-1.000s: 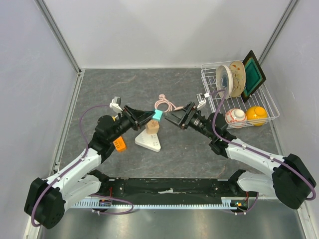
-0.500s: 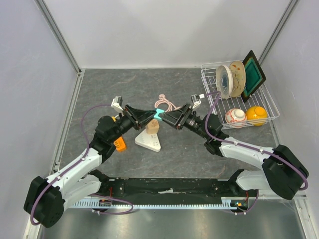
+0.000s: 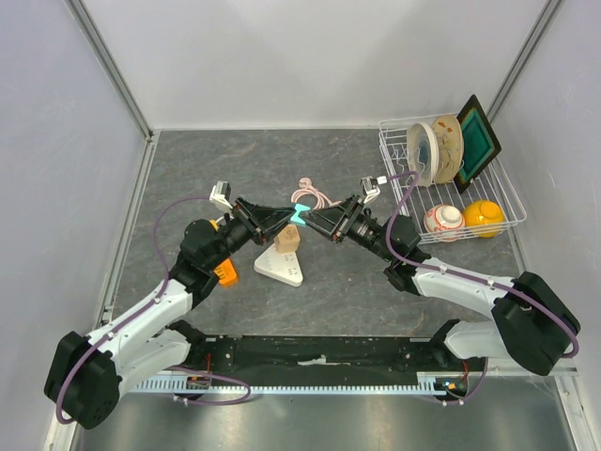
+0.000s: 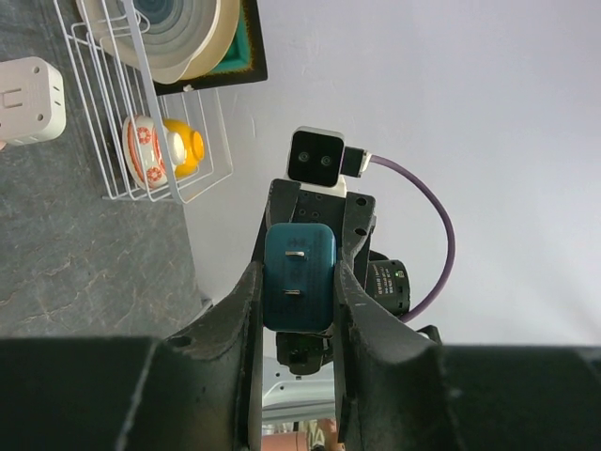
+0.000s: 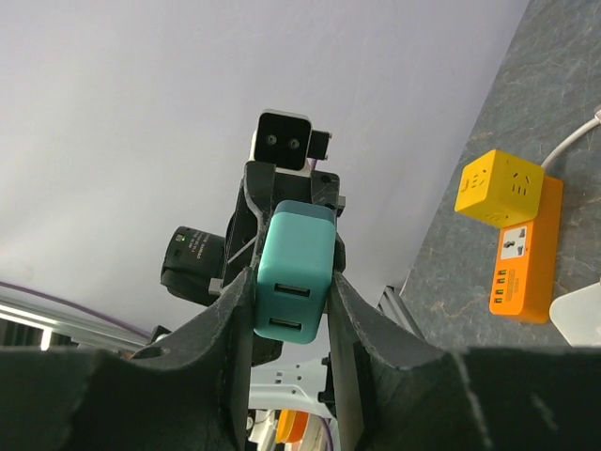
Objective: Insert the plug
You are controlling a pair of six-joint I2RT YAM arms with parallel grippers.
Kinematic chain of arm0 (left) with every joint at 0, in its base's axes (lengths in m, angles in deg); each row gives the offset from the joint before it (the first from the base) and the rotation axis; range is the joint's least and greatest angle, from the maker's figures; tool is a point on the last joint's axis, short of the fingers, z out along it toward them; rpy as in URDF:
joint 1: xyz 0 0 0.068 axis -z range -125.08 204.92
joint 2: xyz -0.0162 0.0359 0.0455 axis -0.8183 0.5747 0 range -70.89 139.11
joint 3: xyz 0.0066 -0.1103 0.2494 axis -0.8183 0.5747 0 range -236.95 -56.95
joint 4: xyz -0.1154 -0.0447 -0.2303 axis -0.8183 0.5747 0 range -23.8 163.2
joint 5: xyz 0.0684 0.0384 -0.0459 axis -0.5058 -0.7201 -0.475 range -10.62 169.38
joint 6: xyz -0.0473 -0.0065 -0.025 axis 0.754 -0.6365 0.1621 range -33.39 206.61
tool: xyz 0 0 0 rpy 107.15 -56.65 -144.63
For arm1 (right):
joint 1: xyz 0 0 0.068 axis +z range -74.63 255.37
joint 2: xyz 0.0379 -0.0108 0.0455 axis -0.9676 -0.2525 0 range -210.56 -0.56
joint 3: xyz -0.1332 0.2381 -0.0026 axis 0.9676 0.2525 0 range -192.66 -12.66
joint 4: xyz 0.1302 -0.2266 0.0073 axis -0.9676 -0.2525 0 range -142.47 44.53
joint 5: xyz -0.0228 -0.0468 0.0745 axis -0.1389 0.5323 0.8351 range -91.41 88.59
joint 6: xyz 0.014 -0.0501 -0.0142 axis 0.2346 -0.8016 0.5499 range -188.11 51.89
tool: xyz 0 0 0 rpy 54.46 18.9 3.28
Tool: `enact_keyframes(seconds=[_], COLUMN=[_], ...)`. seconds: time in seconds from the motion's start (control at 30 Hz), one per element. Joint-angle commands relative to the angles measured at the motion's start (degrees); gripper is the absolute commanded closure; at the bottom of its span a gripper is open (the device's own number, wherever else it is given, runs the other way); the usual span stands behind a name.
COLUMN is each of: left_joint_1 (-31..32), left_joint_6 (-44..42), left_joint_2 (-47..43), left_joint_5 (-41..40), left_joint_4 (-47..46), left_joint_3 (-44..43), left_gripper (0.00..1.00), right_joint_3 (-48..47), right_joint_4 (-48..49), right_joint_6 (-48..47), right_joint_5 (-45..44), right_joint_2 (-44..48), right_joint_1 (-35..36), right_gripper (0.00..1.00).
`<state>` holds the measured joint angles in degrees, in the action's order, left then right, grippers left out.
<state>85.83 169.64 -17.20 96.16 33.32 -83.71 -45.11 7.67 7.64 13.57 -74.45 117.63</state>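
Observation:
The teal plug (image 3: 300,215) hangs in the air above the table's middle, held between both arms. My left gripper (image 3: 287,218) is shut on it from the left; in the left wrist view the plug (image 4: 300,277) shows its two metal prongs between my fingers (image 4: 252,301). My right gripper (image 3: 311,220) comes from the right and is shut on the same plug (image 5: 295,274), whose two USB ports face that camera. Below lie a white power strip (image 3: 280,267) and an orange power strip (image 3: 223,272) with a yellow cube adapter (image 5: 498,186).
A tan block (image 3: 287,239) sits on the white strip. A coiled pink cable (image 3: 312,195) lies behind the plug. At the right stands a wire dish rack (image 3: 512,209) with plates (image 3: 437,150), a patterned bowl (image 3: 443,219) and a yellow object (image 3: 484,214).
My right gripper has moved left up to the plug and its jaws have closed onto it. The left arm has held still with the plug.

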Motion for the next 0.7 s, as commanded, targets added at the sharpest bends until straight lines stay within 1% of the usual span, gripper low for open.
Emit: enact_keyframes(seconds=[0.0, 0.03, 0.07, 0.1, 0.13, 0.17, 0.2, 0.23, 0.27, 0.3, 0.33, 0.37, 0.4, 0.43, 0.47, 0.5, 0.53, 0.57, 0.63, 0.67], left_joint_1=[0.72, 0.72, 0.72, 0.72, 0.72, 0.72, 0.72, 0.72, 0.72, 0.72, 0.72, 0.72, 0.64, 0.64, 0.64, 0.64, 0.64, 0.64, 0.64, 0.64], left_joint_6=[-2.42, -4.69, -6.28, -7.86, -11.53, -13.57, -15.59, -19.27, -21.30, -25.41, -27.37, -29.30, -32.72, -34.23, -35.55, -38.17, -39.33, -40.12, -42.24, -42.76], left_joint_2=[-0.25, -0.78, -1.83, -2.71, -3.50, -4.29, -6.21, -7.27, -8.50, -10.52, -11.58, -12.37, -13.60, -14.05, -14.31, -14.49, -14.49, -14.23, -13.09, -12.65], left_joint_5=[0.71, 0.72, 0.54, 0.28, -0.16, -1.47, -2.44, -4.89, -6.21, -7.53, -9.98, -11.31, -12.46, -14.56, -15.36, -15.89, -16.68, -16.69, -18.25, -18.27], left_joint_4=[-1.75, -0.61, 2.88, 4.91, 7.81, 13.40, 17.20, 20.55, 26.41, 28.82, 31.10, 36.00, 38.14, 40.59, 42.53, 45.77, 47.37, 48.86, 53.70, 55.11], left_joint_3=[-1.09, -1.36, -1.62, -2.41, -2.85, -3.46, -4.69, -5.40, -6.62, -7.24, -7.77, -9.00, -9.70, -10.49, -11.11, -12.25, -12.69, -13.57, -14.19, -14.45], left_gripper=[0.93, 0.89, 0.79, 0.73, 0.57, 0.49, 0.40, 0.23, 0.18, 0.15, 0.10, 0.09, 0.09, 0.08, 0.08, 0.08, 0.08, 0.08, 0.07, 0.07], right_joint_3=[-2.45, -2.53, -2.79, -2.97, -3.15, -3.85, -4.37, -4.99, -6.21, -6.57, -6.84, -7.01, -7.19, -7.45, -9.02, -10.26, -11.66, -15.07, -18.25, -21.05], right_joint_4=[1.97, 0.92, -0.31, -3.11, -4.70, -6.63, -11.26, -14.09, -19.08, -21.31, -23.33, -26.22, -27.73, -29.75, -35.07, -38.26, -41.68, -49.03, -55.66, -61.61], right_joint_6=[-1.91, -2.44, -3.31, -4.98, -6.12, -7.18, -10.06, -11.66, -13.06, -15.60, -16.41, -17.12, -17.73, -19.56, -20.98, -22.47, -26.31, -28.26, -32.13, -35.28], right_joint_5=[0.75, 0.84, 0.92, 1.10, 1.10, 1.19, 1.19, 1.19, 1.01, 0.58, -0.30, -0.83, -1.09, -1.97, -2.32, -2.50, -2.59, -2.59, -2.33, -2.07], right_joint_2=[0.06, 0.67, 1.11, 1.64, 2.86, 3.57, 4.88, 5.68, 6.29, 7.60, 8.23, 8.76, 9.63, 9.99, 10.25, 10.17, 9.91, 9.38, 7.62, 7.01], right_joint_1=[0.28, 0.19, 0.28, 0.28, 0.28, 0.19, 0.19, 0.19, 0.19, 0.19, 0.19, 0.19, 0.19, 0.19, 0.19, 0.19, 0.19, 0.19, 0.19, 0.19], right_gripper=[1.00, 1.00, 1.00, 1.00, 1.00, 1.00, 1.00, 1.00, 1.00, 1.00, 1.00, 1.00, 1.00, 1.00, 1.00, 1.00, 1.00, 1.00, 1.00, 1.00])
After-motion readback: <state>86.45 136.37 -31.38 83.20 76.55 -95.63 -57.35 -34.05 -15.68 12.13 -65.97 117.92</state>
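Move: The teal plug is pinched in mid-air between both hands: about 2 cm left of and level with the right hand point, about 1 cm right of and level with the left one. From the right hand, the beige adapter is some 4 cm left, 1 cm back and 16 cm down; the white power strip is 6 cm left, 8 cm back and 19 cm down. Left fingers open off the teal plug, backing 6 cm leftward and rolling; right keeps hold, sinking 3 cm, rolling. ##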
